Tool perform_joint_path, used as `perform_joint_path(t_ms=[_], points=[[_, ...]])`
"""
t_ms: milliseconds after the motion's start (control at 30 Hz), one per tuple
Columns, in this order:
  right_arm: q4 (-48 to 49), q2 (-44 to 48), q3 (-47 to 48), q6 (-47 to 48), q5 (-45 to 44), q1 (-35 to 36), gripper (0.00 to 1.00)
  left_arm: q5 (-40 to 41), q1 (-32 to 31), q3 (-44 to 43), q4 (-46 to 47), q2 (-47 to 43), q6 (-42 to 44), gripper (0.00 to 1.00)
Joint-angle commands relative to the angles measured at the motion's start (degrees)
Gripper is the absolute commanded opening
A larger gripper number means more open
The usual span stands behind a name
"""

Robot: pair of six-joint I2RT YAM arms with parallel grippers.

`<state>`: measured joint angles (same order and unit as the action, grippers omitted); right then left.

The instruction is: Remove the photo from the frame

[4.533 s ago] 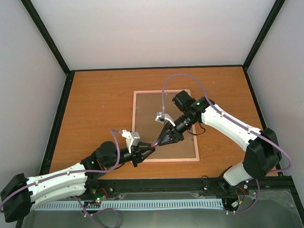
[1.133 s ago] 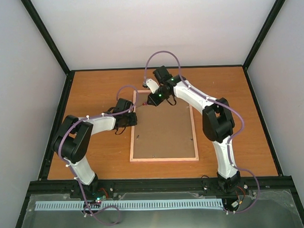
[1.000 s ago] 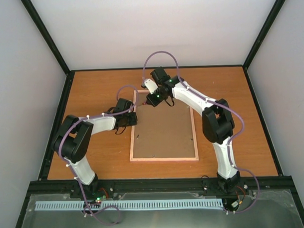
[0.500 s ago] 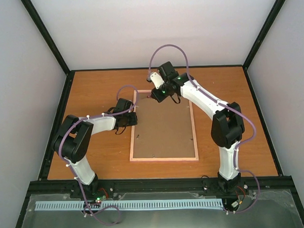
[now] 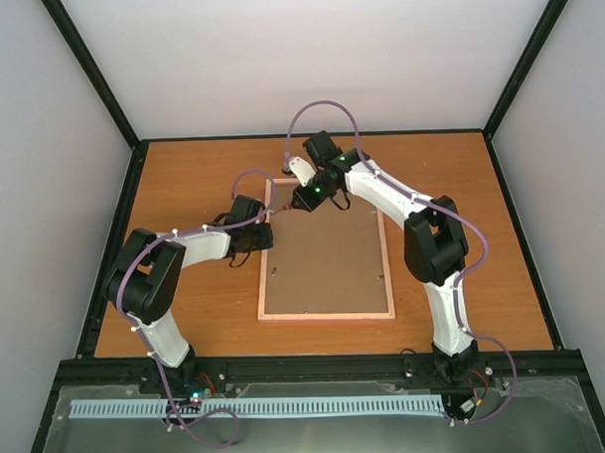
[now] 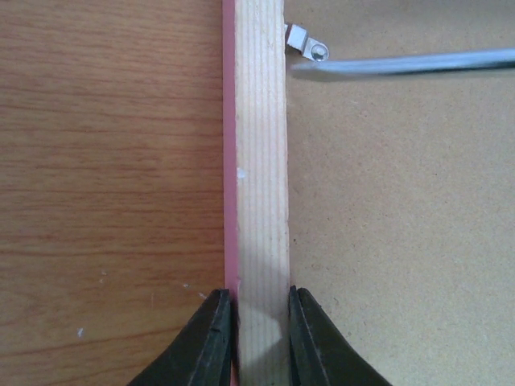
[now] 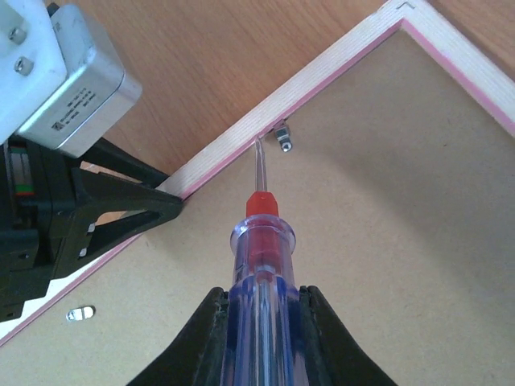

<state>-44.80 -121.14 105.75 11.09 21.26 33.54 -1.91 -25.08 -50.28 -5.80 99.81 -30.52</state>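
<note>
The frame lies face down on the table, showing its brown hardboard back, pale wood rim and thin pink border. The photo is hidden under the backing. My left gripper is shut on the frame's left rim, one jaw each side, near the far left corner. My right gripper is shut on a screwdriver with a clear blue handle and red collar. Its metal tip touches a small metal tab at the rim. The shaft and tab show in the left wrist view.
The frame lies on an orange wooden table with black rails and white walls around it. More small metal tabs sit along the backing's edges. The left gripper's body is close beside the screwdriver tip.
Both arms moved from the frame's near edge to its far left corner. In the last second the right gripper swung right, then came back to the tab. The left gripper stayed on the rim.
</note>
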Motion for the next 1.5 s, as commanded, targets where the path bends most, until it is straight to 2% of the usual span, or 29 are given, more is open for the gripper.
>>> perform_joint_path(t_ms=[0, 400, 700, 900, 1133, 1300, 1467], points=[[0.36, -1.64, 2.29, -0.83, -2.68, 0.56, 0.03, -1.51, 0.36, 0.84, -0.93, -0.23, -0.04, 0.01], [-1.48, -2.40, 3.51, -1.42, -12.28, 1.22, 0.03, -1.93, 0.38, 0.71, -0.78, 0.28, 0.20, 0.01], [-0.35, -1.44, 2.35, -0.83, -27.63, 4.63, 0.03, -1.87, 0.34, 0.97, -0.49, -0.12, 0.18, 0.01], [-1.05, -0.65, 4.38, -1.58, -33.55, 4.96, 0.03, -1.87, 0.39, 1.03, -0.52, -0.14, 0.16, 0.01], [-2.45, 1.05, 4.50, -1.74, -34.64, 4.96, 0.03, -2.03, 0.39, 0.89, -0.44, 0.14, 0.29, 0.01], [-3.80, 5.36, 2.82, -1.21, -29.93, 4.72, 0.03, -1.95, 0.38, 1.03, -0.65, -0.70, 0.20, 0.01], [-3.98, 13.45, -4.53, 0.14, -22.83, 1.56, 0.03, -0.21, 0.51, 2.36, -1.01, -2.82, -1.74, 0.01]])
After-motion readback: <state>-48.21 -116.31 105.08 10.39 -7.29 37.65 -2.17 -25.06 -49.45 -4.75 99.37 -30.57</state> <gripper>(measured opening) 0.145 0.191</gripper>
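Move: The right hand holds the screwdriver, its tip already at the near side of the metal clip on the frame's left rail. That clip lies about 8 cm left of the right hand, 1 cm ahead and 11 cm lower. The frame's far-left corner is roughly 9 cm farther out than the clip; the second clip sits some 15 cm nearer the robot along the same rail. From the left hand, pinching this rail, the clip lies about 8 cm ahead and 2 cm right. Screwdriver tip against the near side of the clip's tab, the right hand edges about 1 cm forward and lingers while its fingers tilt down and forward, pushing the tab forward. Then it swings briskly some 5 cm right and 3 cm forward, bringing the tip clear over the backing board, and ends coming back and up about 2 cm, about 25 degrees of tilt in all. The left hand keeps pinching the rail. ##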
